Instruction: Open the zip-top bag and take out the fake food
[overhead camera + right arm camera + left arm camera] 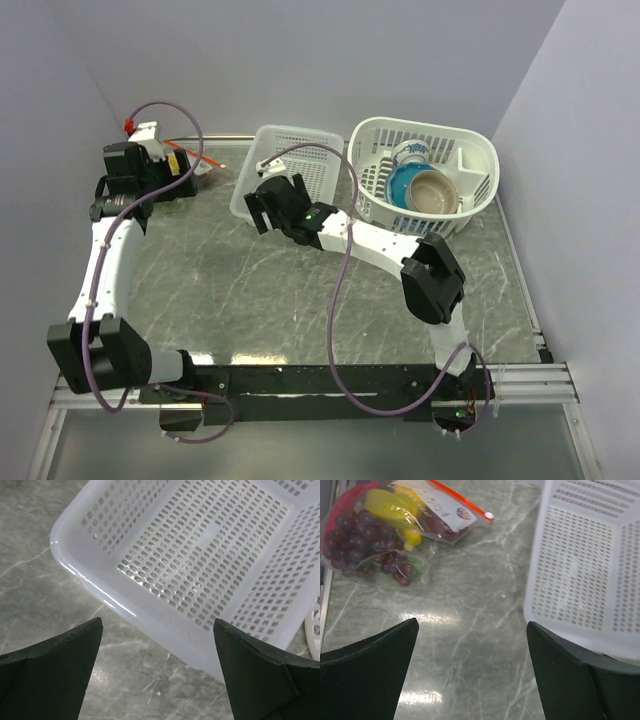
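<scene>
The zip-top bag (395, 525) lies on the table at the far left, clear and crinkly, with its orange-red zipper strip (462, 500) running along the far edge. Inside it is the fake food: purple grapes (355, 542), a yellow banana (390, 507) and a dark red piece. My left gripper (472, 625) is open and empty, hovering short of the bag, between it and a white basket. In the top view the left gripper (185, 178) hides most of the bag (207, 167). My right gripper (158, 622) is open and empty at the near rim of the shallow basket (200, 555).
The shallow white slotted basket (285, 165) stands at the back centre, just right of the bag. A deeper white basket (470, 200) at the back right holds a blue bowl (405, 185) and a tan bowl (433, 192). Walls close in the left, back and right.
</scene>
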Motion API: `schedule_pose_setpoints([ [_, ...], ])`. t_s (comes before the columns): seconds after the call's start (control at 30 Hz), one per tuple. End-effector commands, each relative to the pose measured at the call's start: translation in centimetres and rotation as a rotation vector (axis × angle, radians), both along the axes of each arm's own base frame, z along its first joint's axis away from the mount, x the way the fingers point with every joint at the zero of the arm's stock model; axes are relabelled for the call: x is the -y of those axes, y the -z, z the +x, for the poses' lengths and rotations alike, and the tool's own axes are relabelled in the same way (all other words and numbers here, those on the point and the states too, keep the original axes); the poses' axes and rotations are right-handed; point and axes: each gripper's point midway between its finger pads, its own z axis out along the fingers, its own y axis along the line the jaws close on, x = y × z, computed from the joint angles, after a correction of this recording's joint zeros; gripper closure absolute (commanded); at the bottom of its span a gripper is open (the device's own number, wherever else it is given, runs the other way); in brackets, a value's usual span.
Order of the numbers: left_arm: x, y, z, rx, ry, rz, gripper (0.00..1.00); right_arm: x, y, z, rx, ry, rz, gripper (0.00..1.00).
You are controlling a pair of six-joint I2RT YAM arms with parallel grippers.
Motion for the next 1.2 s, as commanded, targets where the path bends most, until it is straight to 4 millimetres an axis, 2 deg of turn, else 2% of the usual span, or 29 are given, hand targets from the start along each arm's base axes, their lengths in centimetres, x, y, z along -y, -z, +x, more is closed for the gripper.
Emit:
schedule_pose_setpoints([
  [0.0,-2.7,-0.2,3.9,0.053,-0.075,0.044,0.03,-0.7,-2.0,3.2,0.092,-0.017,0.081,0.00],
  [0.13,-3.8,1.0,7.5,0.039,-0.104,0.034,0.03,-1.1,-1.0,4.7,0.069,-0.047,0.098,0.00],
  [0.17,-4.1,0.2,8.6,0.059,-0.108,0.038,0.03,-1.7,-0.4,4.6,0.048,-0.079,0.108,0.00],
  [0.2,-4.4,2.3,9.8,0.013,-0.112,0.034,0.03,-2.0,-0.1,4.5,0.032,-0.104,0.118,0.00],
  [0.23,-4.5,2.9,10.5,-0.001,-0.114,0.036,0.03,-2.1,0.5,4.6,0.016,-0.118,0.122,0.00],
  [0.27,-4.8,2.4,11.4,0.006,-0.118,0.035,0.03,-2.2,0.9,4.4,0.002,-0.133,0.125,0.00],
  [0.3,-5.0,4.5,12.5,-0.033,-0.117,0.029,0.03,-2.9,1.1,4.0,-0.011,-0.174,0.145,0.00],
  [0.33,-5.0,4.1,13.4,-0.021,-0.115,0.027,0.03,-2.9,1.8,3.7,-0.026,-0.195,0.137,0.00],
  [0.4,-5.0,5.6,14.7,-0.032,-0.104,0.014,0.03,-3.5,2.2,3.1,-0.051,-0.248,0.161,0.00],
  [0.43,-4.8,5.4,15.4,-0.017,-0.096,0.009,0.03,-3.7,2.4,3.1,-0.064,-0.256,0.170,0.00],
  [0.47,-4.6,6.4,16.0,-0.026,-0.085,-0.004,0.03,-3.7,3.0,3.2,-0.082,-0.257,0.173,0.00],
  [0.53,-4.5,5.7,17.5,0.012,-0.085,-0.005,0.03,-3.8,3.3,3.2,-0.122,-0.247,0.192,0.00],
  [0.57,-4.5,6.9,18.2,-0.003,-0.096,0.007,0.03,-3.9,3.8,3.1,-0.138,-0.244,0.194,0.00],
  [0.6,-4.1,7.1,18.8,0.001,-0.091,0.021,0.03,-3.9,4.1,2.8,-0.155,-0.249,0.200,0.00],
  [0.63,-4.0,6.4,19.7,0.020,-0.085,0.047,0.03,-4.2,4.9,1.8,-0.195,-0.274,0.216,0.00],
  [0.67,-3.9,7.9,20.3,-0.002,-0.079,0.066,0.03,-4.1,4.7,1.3,-0.208,-0.284,0.230,0.00],
  [0.7,-3.1,8.4,20.7,-0.013,-0.068,0.088,0.03,-4.3,4.7,0.9,-0.211,-0.295,0.255,0.00],
  [0.73,-2.8,8.4,21.2,-0.013,-0.051,0.119,0.03,-3.7,6.3,-0.3,-0.254,-0.294,0.250,0.00],
  [0.77,-2.3,9.8,21.4,-0.038,-0.039,0.136,0.03,-3.7,5.7,-1.1,-0.261,-0.316,0.272,0.00],
  [0.8,-1.4,10.3,21.6,-0.046,-0.030,0.156,0.03,-3.6,6.1,-1.6,-0.275,-0.322,0.279,0.00],
  [0.83,-1.0,11.0,21.6,-0.052,-0.019,0.175,0.03,-3.1,7.3,-2.7,-0.314,-0.322,0.271,0.00],
  [0.9,0.4,11.8,21.4,-0.051,0.031,0.217,0.03,-2.7,7.8,-4.1,-0.358,-0.328,0.273,0.01],
  [0.93,0.2,13.1,20.9,-0.073,0.025,0.249,0.03,-2.2,8.8,-5.2,-0.390,-0.328,0.257,0.01],
  [1.0,0.0,13.3,20.8,-0.057,0.019,0.262,0.03,-1.8,8.9,-6.4,-0.405,-0.330,0.254,0.02],
  [1.03,-0.1,14.1,20.5,-0.073,0.021,0.271,0.03,-1.3,10.0,-7.8,-0.431,-0.327,0.233,0.02],
  [1.07,-0.1,14.3,20.5,-0.075,0.020,0.274,0.03,-1.0,9.5,-8.3,-0.426,-0.324,0.238,0.02],
  [1.1,1.2,14.5,20.4,-0.075,0.041,0.281,0.03,-0.8,9.5,-8.9,-0.437,-0.314,0.248,0.02],
  [1.13,1.0,14.9,20.3,-0.083,0.041,0.293,0.03,-0.2,10.6,-10.3,-0.462,-0.308,0.229,0.02],
  [1.17,0.9,15.1,20.2,-0.085,0.041,0.300,0.03,0.1,9.7,-10.6,-0.449,-0.299,0.239,0.02],
])
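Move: The white basket's middle lies some 15 cm ahead of the right hand, neither left nor right, and 12 cm below; the dish rack stands about 38 cm to that hand's right, 16 cm ahead. For the left hand, the zip slider of the bag is about 22 cm ahead, 4 cm right and 22 cm below. The bag's middle is roughly 20 cm ahead and 12 cm left of the left hand, the basket 18 cm ahead and 24 cm right. The white basket is drawn back towards the robot by the right hand: it reaches 4 cm forward over the near rim, sinks about 12 cm in all with open fingers going inside, then pulls back some 11 cm, tipping down 25 degrees and turning counter-clockwise. Meanwhile the open left hand swoops about 20 cm forward and 16 cm down towards the bag's zip slider, rolling its left side up, without visible contact. ##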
